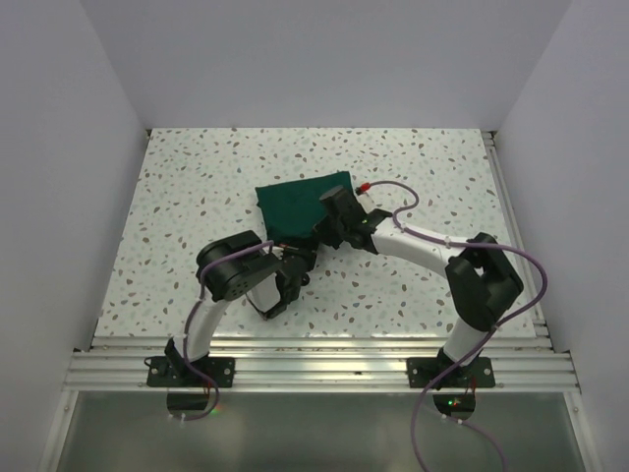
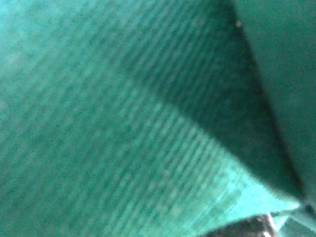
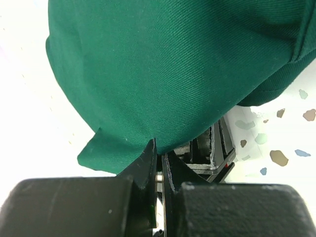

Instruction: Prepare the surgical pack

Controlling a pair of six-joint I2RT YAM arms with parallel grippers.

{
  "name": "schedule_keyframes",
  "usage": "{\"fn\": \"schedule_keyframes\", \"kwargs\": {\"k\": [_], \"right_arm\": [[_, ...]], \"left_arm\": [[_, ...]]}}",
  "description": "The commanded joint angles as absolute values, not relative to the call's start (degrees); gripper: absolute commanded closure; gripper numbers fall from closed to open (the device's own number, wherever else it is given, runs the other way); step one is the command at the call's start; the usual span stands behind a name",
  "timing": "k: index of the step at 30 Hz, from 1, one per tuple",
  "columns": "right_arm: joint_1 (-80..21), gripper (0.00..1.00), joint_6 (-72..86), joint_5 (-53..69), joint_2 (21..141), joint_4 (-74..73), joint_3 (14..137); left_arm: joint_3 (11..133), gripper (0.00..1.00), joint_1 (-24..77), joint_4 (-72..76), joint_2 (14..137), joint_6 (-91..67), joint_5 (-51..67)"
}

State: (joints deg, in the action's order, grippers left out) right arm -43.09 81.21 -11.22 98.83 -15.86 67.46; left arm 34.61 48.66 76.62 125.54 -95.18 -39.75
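The surgical pack shows as a dark green cloth bundle (image 1: 295,202) lying mid-table. In the right wrist view the cloth (image 3: 173,64) bulges overhead, and my right gripper (image 3: 160,148) is shut on its near hem. From above, that right gripper (image 1: 320,234) sits at the cloth's front edge. The left gripper (image 1: 298,256) is just beside it at the front corner. Its black fingers (image 3: 210,148) reach under the same hem. Green cloth (image 2: 123,123) fills the left wrist view, hiding the left jaws. Anything inside the bundle is hidden.
A speckled white tabletop (image 1: 197,197) is walled in white on three sides. An aluminium rail (image 1: 314,359) runs along the near edge. A purple cable with a red tip (image 1: 366,185) loops just right of the cloth.
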Motion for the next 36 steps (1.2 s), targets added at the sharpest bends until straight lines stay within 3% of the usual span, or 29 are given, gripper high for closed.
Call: {"fn": "schedule_keyframes", "kwargs": {"k": [1, 18, 31, 36], "right_arm": [[-44.5, 1.00, 80.5, -10.2, 96.6, -20.7, 66.4], [-44.4, 1.00, 79.5, -11.4, 96.1, -20.1, 64.5], [-43.5, 0.98, 78.7, -10.4, 98.3, -19.7, 67.2], [-43.5, 0.98, 78.7, -9.9, 99.0, -18.8, 66.8]], "left_arm": [[35.2, 1.00, 45.5, 79.1, 126.7, -91.8, -45.7], [32.5, 1.00, 45.0, 84.4, 124.5, -85.5, -45.1], [19.3, 1.00, 51.8, 84.0, 114.7, -84.2, -46.1], [11.8, 0.96, 54.6, 82.7, 107.9, -81.7, -44.1]]}}
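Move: My left fingers are shut and hidden under the near flap of the green pack, low over the table. The flap edge pinched by my right fingers is roughly above them, about 4 cm up. The pack's middle is some 6 cm ahead and 2 cm left of my left hand, and its near left corner about 10 cm left and 1 cm back. From my right hand, the pack's middle is about 7 cm ahead, 3 cm left and 4 cm below. I hold my left hand almost still under the flap, then draw the shut fingers out, first leftward and then mostly back towards me, about 7 cm back and 5 cm left in all, rolling the left side up some 15 degrees. My right hand keeps its pinch on the flap edge, dips about 2 cm and comes back up slightly. ##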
